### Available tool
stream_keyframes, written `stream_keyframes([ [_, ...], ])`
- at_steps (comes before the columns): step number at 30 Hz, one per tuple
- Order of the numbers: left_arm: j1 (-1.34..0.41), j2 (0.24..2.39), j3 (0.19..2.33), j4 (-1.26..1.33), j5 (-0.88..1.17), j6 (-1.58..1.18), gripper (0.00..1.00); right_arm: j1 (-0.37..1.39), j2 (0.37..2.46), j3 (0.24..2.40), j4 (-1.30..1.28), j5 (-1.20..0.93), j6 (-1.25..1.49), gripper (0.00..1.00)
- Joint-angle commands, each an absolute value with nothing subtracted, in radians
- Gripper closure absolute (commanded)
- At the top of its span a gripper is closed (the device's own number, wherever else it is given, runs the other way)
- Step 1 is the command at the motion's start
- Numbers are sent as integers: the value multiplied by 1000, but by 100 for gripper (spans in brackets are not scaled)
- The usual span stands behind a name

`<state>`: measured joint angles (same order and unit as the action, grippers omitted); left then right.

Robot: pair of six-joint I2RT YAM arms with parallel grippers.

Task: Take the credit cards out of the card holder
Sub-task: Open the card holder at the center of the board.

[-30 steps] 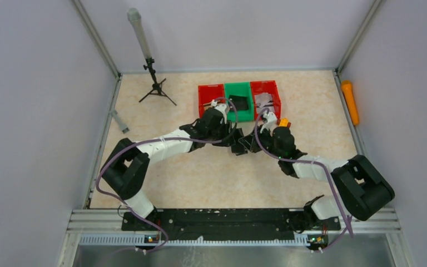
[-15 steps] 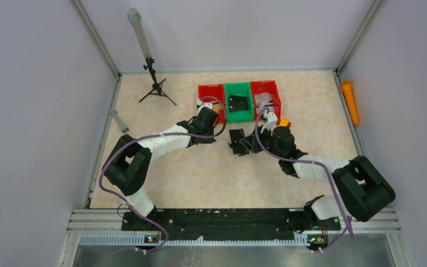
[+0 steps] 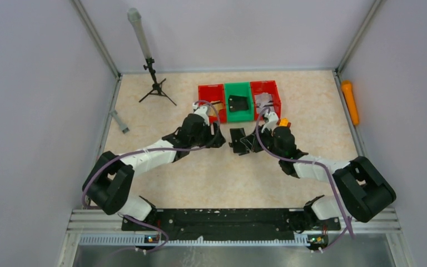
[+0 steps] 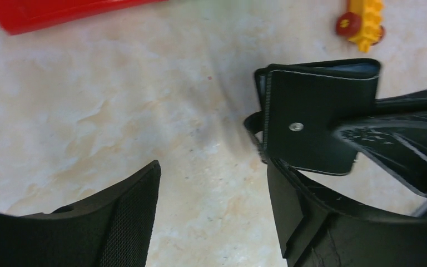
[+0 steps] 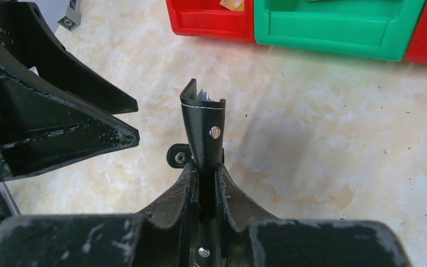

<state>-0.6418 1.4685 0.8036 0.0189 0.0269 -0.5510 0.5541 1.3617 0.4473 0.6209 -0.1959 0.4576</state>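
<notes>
The black card holder [image 5: 203, 125] stands on edge above the table, and my right gripper [image 5: 204, 167] is shut on its lower end. A pale edge shows in its open top; whether that is a card I cannot tell. In the top view the card holder [image 3: 237, 140] sits between the two grippers, with the right gripper [image 3: 251, 142] on its right. My left gripper [image 4: 214, 183] is open over bare table, nothing between its fingers. The card holder [image 4: 317, 122] lies just beyond its right finger [image 4: 294, 217]. A tan card [image 5: 231, 4] lies in the left red bin [image 5: 211, 21].
Three bins stand in a row behind: red [image 3: 211, 99], green [image 3: 239, 109] holding a small black case [image 3: 237, 103], and red [image 3: 267, 89] with pale items. A yellow-orange toy [image 3: 282, 121] lies by the right wrist. A tripod [image 3: 155, 83] stands far left and an orange cylinder [image 3: 350, 102] lies far right.
My left gripper left the card holder, swung over the left red bin, then came back beside the holder with its jaws opened wide. The right gripper held still.
</notes>
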Motion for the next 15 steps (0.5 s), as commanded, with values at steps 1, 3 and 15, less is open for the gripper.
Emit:
stream_keyframes([
  [1, -636, 1483, 815, 186, 216, -551, 27, 551, 1328, 457, 695, -210, 472, 100],
  [3, -635, 1523, 837, 185, 266, -560, 28, 551, 1328, 454, 712, -230, 472, 100],
  [15, -607, 1622, 894, 143, 326, -591, 79, 551, 1330, 447, 739, -264, 481, 100],
])
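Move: Some 6 cm to the left hand's right, 1 cm back and 3 cm lower, the free strap sticks out from the folded card holder; the holder's middle is about 7 cm to that hand's right, level fore and aft, 2 cm lower. The green bin lies roughly 14 cm ahead, 6 cm right, the left red bin 13 cm ahead, 4 cm left, both some 8 cm down. From the right hand, which grips the holder, the strap is about 4 cm left, level fore and aft, 1 cm below. Swinging right about 4 cm and slightly back towards the strap, the left hand first lifts a centimetre, then sinks about 2.5 cm, turning some 10 degrees clockwise as its left side dips and its fingers tip down. Its wide-open fingers close to about a third, bringing the tips to either side of the strap's end. The right hand keeps its pinch on the holder and raises it about 1 cm. ##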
